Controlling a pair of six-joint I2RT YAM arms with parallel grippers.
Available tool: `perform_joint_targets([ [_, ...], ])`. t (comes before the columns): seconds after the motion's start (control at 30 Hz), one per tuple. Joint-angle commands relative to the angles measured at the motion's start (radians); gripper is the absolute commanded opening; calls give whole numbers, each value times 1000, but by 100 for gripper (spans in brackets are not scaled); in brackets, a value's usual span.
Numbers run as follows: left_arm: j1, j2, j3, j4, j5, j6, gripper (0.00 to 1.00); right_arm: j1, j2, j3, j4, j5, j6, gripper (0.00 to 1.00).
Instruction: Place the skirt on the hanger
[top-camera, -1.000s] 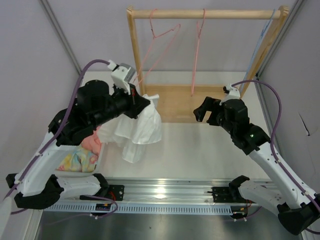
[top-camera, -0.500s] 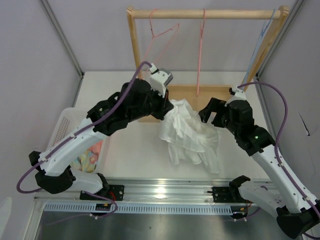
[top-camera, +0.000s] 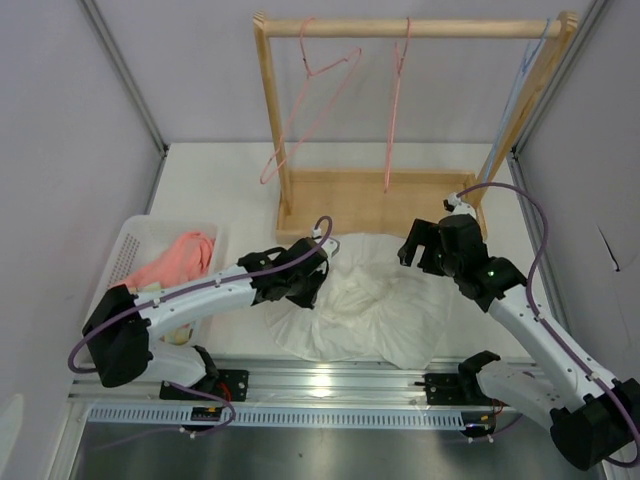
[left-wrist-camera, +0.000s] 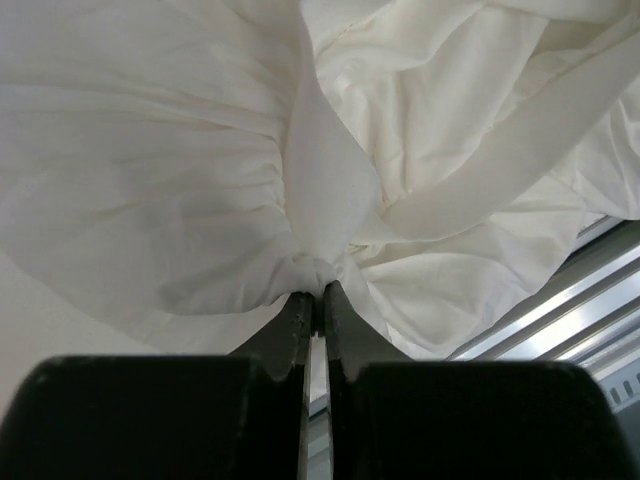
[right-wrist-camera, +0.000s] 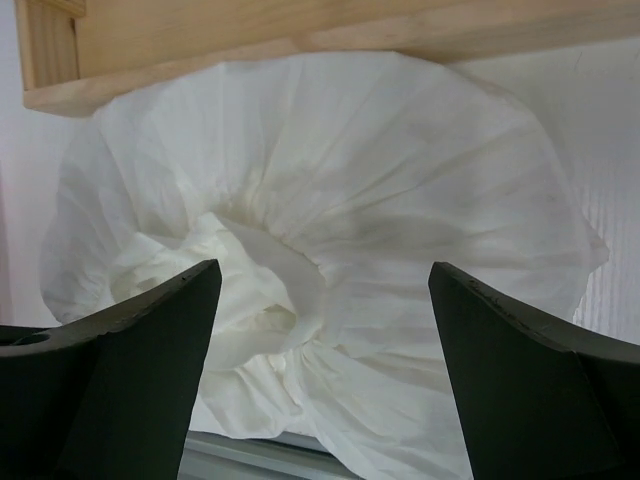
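Observation:
The white skirt (top-camera: 375, 305) lies spread and crumpled on the table in front of the wooden rack. My left gripper (top-camera: 312, 283) is low at its left edge, shut on a bunched fold of the skirt (left-wrist-camera: 180, 180); the left gripper (left-wrist-camera: 316, 291) shows its jaws pressed together on the fabric. My right gripper (top-camera: 420, 248) hovers over the skirt's right side. In its wrist view the right gripper (right-wrist-camera: 325, 268) is open, with the skirt (right-wrist-camera: 400, 170) below and nothing between the fingers. The pale salmon hanger (top-camera: 312, 105) hangs tilted from the rod's left part.
The wooden rack has a rod (top-camera: 450, 28) and a base (top-camera: 360, 200) just behind the skirt. A deeper pink hanger (top-camera: 396, 110) and a light blue hanger (top-camera: 528, 62) also hang there. A white basket (top-camera: 128, 255) with pink clothes (top-camera: 180, 258) stands at left. A metal rail (top-camera: 330, 385) runs along the near edge.
My left arm moved down, carrying the skirt. The skirt now rests spread on the table instead of hanging. The right gripper moved slightly lower.

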Motion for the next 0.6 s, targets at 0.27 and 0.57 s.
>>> perform_joint_targets([
  [0.27, 30, -85, 0, 119, 4, -80, 54, 153, 73, -39, 33, 85, 26, 75],
  [0.57, 9, -97, 75, 52, -58, -83, 64, 235, 162, -45, 57, 110, 32, 70],
])
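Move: The left hand still has the left end of the skirt's waistband pinched just above the table. The waistband's right end, where the empty right hand is headed, lies about 4 cm back, 5 cm left and 9 cm below the right hand; from the left hand it is some 16 cm to the right and 2 cm ahead. The rack's wooden tray is centred about 15 cm ahead of the right hand, 6 cm to its left and 9 cm below. Letting go of the waistband's left end, the left fingers spread well open, and that hand lifts about 2.5 cm while easing slightly forward. Meanwhile the right hand sinks some 5 cm and swings about 4 cm left, with a little backward travel, towards the waistband's right end, tipping steeper as its open fingers narrow partway without yet gripping the cloth. ##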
